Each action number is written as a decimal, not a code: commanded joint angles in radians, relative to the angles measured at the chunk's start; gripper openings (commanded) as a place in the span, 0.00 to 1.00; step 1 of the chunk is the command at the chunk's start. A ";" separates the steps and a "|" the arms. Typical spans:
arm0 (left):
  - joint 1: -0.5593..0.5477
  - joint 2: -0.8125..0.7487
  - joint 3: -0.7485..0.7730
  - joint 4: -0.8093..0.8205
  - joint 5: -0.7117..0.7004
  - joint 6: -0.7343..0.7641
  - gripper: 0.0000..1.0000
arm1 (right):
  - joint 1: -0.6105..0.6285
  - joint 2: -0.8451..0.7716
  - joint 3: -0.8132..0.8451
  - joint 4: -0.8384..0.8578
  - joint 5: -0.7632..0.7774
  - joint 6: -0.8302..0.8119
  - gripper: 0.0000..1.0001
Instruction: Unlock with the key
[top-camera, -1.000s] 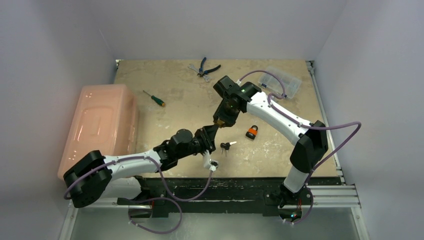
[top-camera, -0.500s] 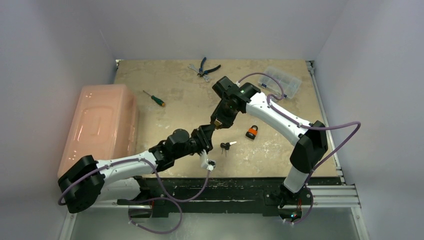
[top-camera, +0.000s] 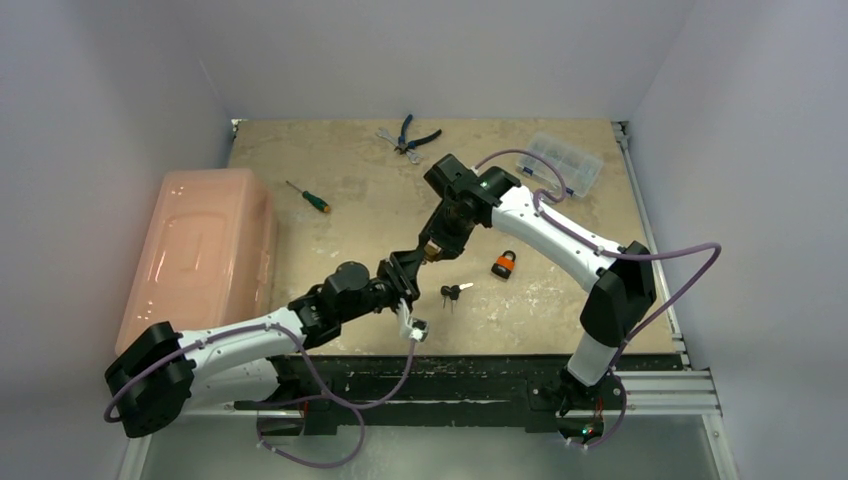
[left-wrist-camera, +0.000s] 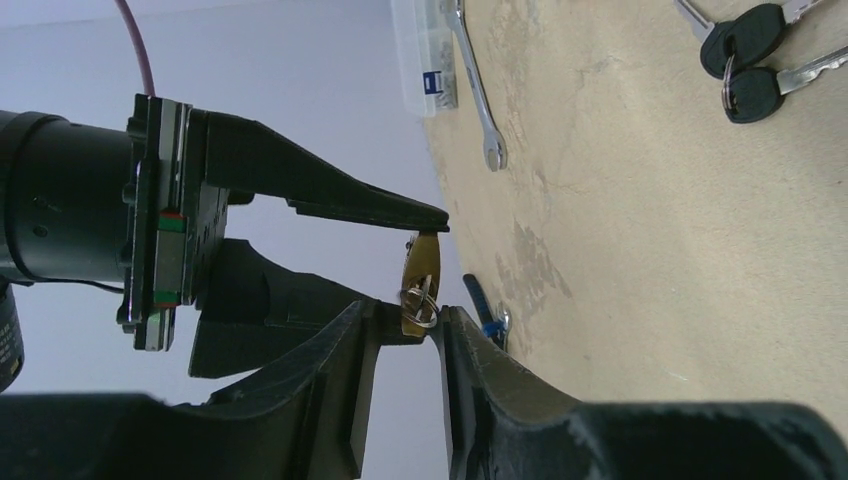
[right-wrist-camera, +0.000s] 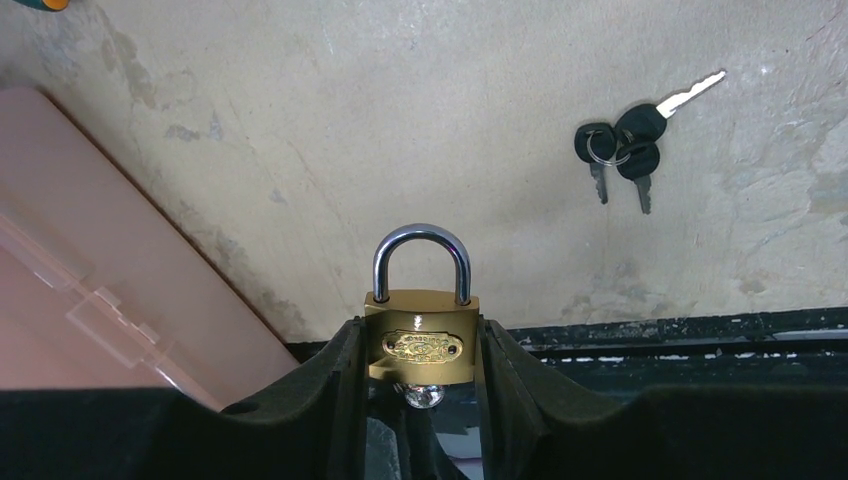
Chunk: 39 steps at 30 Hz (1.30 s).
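Observation:
My right gripper (top-camera: 436, 244) is shut on a brass padlock (right-wrist-camera: 421, 345) and holds it above the table by its sides, with the steel shackle (right-wrist-camera: 421, 255) closed. A silver key (right-wrist-camera: 423, 396) sits in the padlock's underside. In the left wrist view the padlock (left-wrist-camera: 422, 262) is edge-on with the key ring (left-wrist-camera: 421, 304) hanging at its end. My left gripper (left-wrist-camera: 404, 320) has its two fingers on either side of that key and ring. In the top view the left gripper (top-camera: 416, 264) meets the right one just below it.
A bunch of black-headed keys (top-camera: 453, 292) and an orange padlock (top-camera: 504, 264) lie on the table to the right. A pink plastic bin (top-camera: 200, 250) stands at the left. A screwdriver (top-camera: 305, 196), pliers (top-camera: 412, 135) and a clear box (top-camera: 566, 160) lie farther back.
My left arm's elbow and forearm have swung left and lower while its gripper stayed at the padlock. The right gripper has shifted slightly left with the padlock.

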<state>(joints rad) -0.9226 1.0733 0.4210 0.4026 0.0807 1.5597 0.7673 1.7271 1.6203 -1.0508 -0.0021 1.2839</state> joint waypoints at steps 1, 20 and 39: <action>0.026 -0.052 0.000 0.131 -0.046 -0.106 0.33 | 0.002 -0.038 -0.028 -0.095 -0.022 -0.001 0.00; 0.026 -0.037 -0.023 0.498 -0.100 -0.708 0.39 | -0.064 -0.013 0.111 -0.247 0.398 0.022 0.00; 0.052 0.002 0.035 0.674 -0.109 -1.547 0.62 | -0.002 -0.579 -0.408 0.738 0.740 -0.717 0.00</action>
<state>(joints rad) -0.8890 1.0702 0.4171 0.9886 -0.1246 0.2134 0.7536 1.2633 1.3422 -0.7399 0.7238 0.8486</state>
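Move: Between the right hand's pads sits the brass padlock, its ringed key in the keyhole. From the left hand that padlock lies about 3 cm to the right, 1 cm ahead and level. The black keys lie on the table some 16 cm below the right hand, 5 cm to its right and 1 cm back; the orange padlock, at the same depth, is about 15 cm right and 5 cm ahead of it. Backing off from the key, the left hand rises about 10 cm, rolling strongly and opening its fingers much wider. The right hand keeps its grip on the brass padlock, dips a little back and down, then carries it some 14 cm to the right and about 5 cm forward before lifting it, the fingers tilting up by some 45 degrees to point more forward. ##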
